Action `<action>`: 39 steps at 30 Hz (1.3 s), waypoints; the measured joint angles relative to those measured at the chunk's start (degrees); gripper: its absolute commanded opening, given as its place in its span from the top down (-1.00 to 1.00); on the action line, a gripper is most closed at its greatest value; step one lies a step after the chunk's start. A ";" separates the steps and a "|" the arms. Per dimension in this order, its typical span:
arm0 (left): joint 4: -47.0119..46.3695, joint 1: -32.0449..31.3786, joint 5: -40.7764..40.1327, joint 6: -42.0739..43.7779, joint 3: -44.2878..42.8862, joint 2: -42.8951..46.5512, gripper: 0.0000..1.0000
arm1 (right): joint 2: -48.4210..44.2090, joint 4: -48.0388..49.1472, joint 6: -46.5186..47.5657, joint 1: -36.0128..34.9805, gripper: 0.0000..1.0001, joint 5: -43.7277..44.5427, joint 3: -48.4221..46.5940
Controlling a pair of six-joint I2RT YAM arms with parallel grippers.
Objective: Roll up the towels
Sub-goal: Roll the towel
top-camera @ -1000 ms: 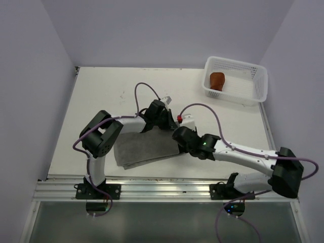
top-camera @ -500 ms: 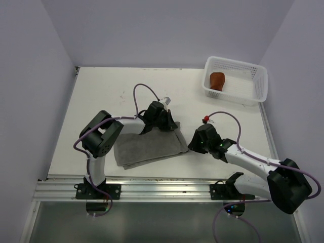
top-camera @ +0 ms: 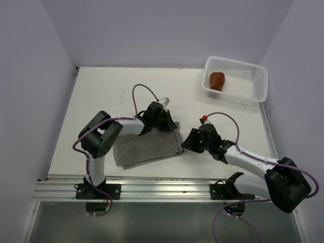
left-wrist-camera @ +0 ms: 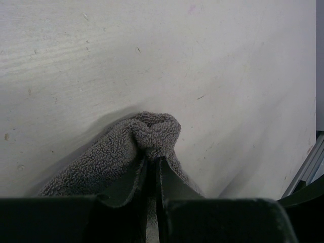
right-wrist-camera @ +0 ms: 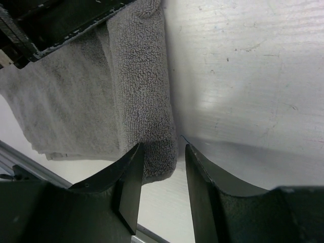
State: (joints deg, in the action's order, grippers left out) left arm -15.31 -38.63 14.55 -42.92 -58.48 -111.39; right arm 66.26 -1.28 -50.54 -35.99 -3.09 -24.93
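Note:
The grey towel (top-camera: 146,148) lies folded flat on the table between the two arms. My left gripper (top-camera: 167,123) is shut on its far right corner, and the cloth (left-wrist-camera: 132,143) bunches up just beyond the fingertips (left-wrist-camera: 152,160). My right gripper (top-camera: 185,145) is open low at the towel's right edge. In the right wrist view that rolled-over edge (right-wrist-camera: 144,96) runs down between the two fingers (right-wrist-camera: 130,177), with a gap on the right side. The rust-brown towel (top-camera: 217,80) sits rolled in the basket.
The white mesh basket (top-camera: 238,63) stands at the back right corner of the table (top-camera: 111,96). Purple cables loop above both wrists. A metal rail (top-camera: 162,188) runs along the near edge, and walls close in both sides.
My right gripper came down and turned beside the towel's right edge. The left gripper has kept its hold and barely moved.

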 measured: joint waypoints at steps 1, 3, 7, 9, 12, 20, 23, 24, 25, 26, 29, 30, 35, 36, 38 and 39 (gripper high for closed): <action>-0.11 0.00 -0.04 -0.02 0.15 0.11 1.00 | 0.02 0.31 -0.09 0.00 0.13 -0.26 0.00; -0.11 0.00 -0.20 -0.02 0.33 0.28 1.00 | 0.57 1.60 -0.39 0.00 0.10 -1.18 0.00; -0.13 0.00 -0.44 -0.02 0.59 0.46 1.00 | 2.93 4.85 -1.29 0.00 0.10 -2.93 0.31; -0.15 0.00 -0.59 -0.02 0.74 0.57 1.00 | 3.91 6.23 -1.64 0.00 0.10 -3.82 0.68; -0.31 0.00 -0.68 -0.13 0.87 0.63 1.00 | 5.77 8.17 -2.01 0.00 0.11 -4.94 0.81; -0.94 0.00 -0.94 -1.09 1.42 0.76 1.00 | 10.75 13.22 -2.12 0.04 0.30 -6.88 2.01; -1.31 0.00 -1.14 -1.38 1.86 0.96 1.00 | 11.17 14.75 -1.97 0.04 0.54 -7.02 2.60; -1.46 0.00 -1.18 -1.49 1.95 0.96 1.00 | 11.23 15.12 -1.84 0.07 0.60 -6.99 2.86; -1.66 0.00 -1.18 -1.53 2.03 0.96 1.00 | 11.28 15.50 -1.79 0.07 0.68 -6.99 3.06; -1.77 0.00 -1.18 -1.55 2.08 0.96 1.00 | 11.30 15.82 -1.66 0.07 0.76 -6.97 3.21; -1.79 0.00 -1.16 -1.68 2.08 0.96 1.00 | 11.30 16.28 -0.90 0.04 1.00 -6.99 3.37; -1.77 0.00 -1.16 -1.70 2.08 0.96 1.00 | 11.28 16.28 -0.68 0.04 1.00 -6.99 3.37; -1.11 0.00 -1.16 -1.68 1.57 0.96 1.00 | 8.83 13.94 2.08 -0.02 1.00 -5.42 3.28; -0.59 -0.02 -1.16 -1.68 1.29 0.96 1.00 | 7.74 12.59 2.93 -0.17 1.00 -4.48 3.10; 0.52 -0.02 -1.16 -1.66 0.52 0.96 0.89 | 5.40 9.49 5.03 -0.66 1.00 -2.23 2.47; 1.14 -0.02 -1.16 -1.64 0.09 0.96 0.85 | 4.26 7.87 6.16 -0.94 1.00 -0.96 1.99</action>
State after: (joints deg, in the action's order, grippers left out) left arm -14.17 -38.65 13.39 -44.56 -58.39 -110.43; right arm 70.52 6.59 -44.38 -36.93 -4.05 -22.94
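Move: The near end of the gray towel's rolled edge lies about 2 cm to the right hand's left, level with it fore and aft, some 3 cm lower. The towel's flat part spreads beyond, its middle about 16 cm left, 1 cm back and 4 cm below the hand. From the left hand, which already pinches the roll's far end, that near end is about 10 cm back, 2 cm left-to-right towards the right, and 1 cm lower. Leftward and then down, about 2.5 cm each, the right hand brings its half-open fingers around the near end of the gray roll and shuts them on it, pinching the cloth. It then turns back, drawing the pinched end some 2 cm to the right while rising about 1 cm, with a slight tilt. The left hand stays in place, keeping its pinch on the far end. ##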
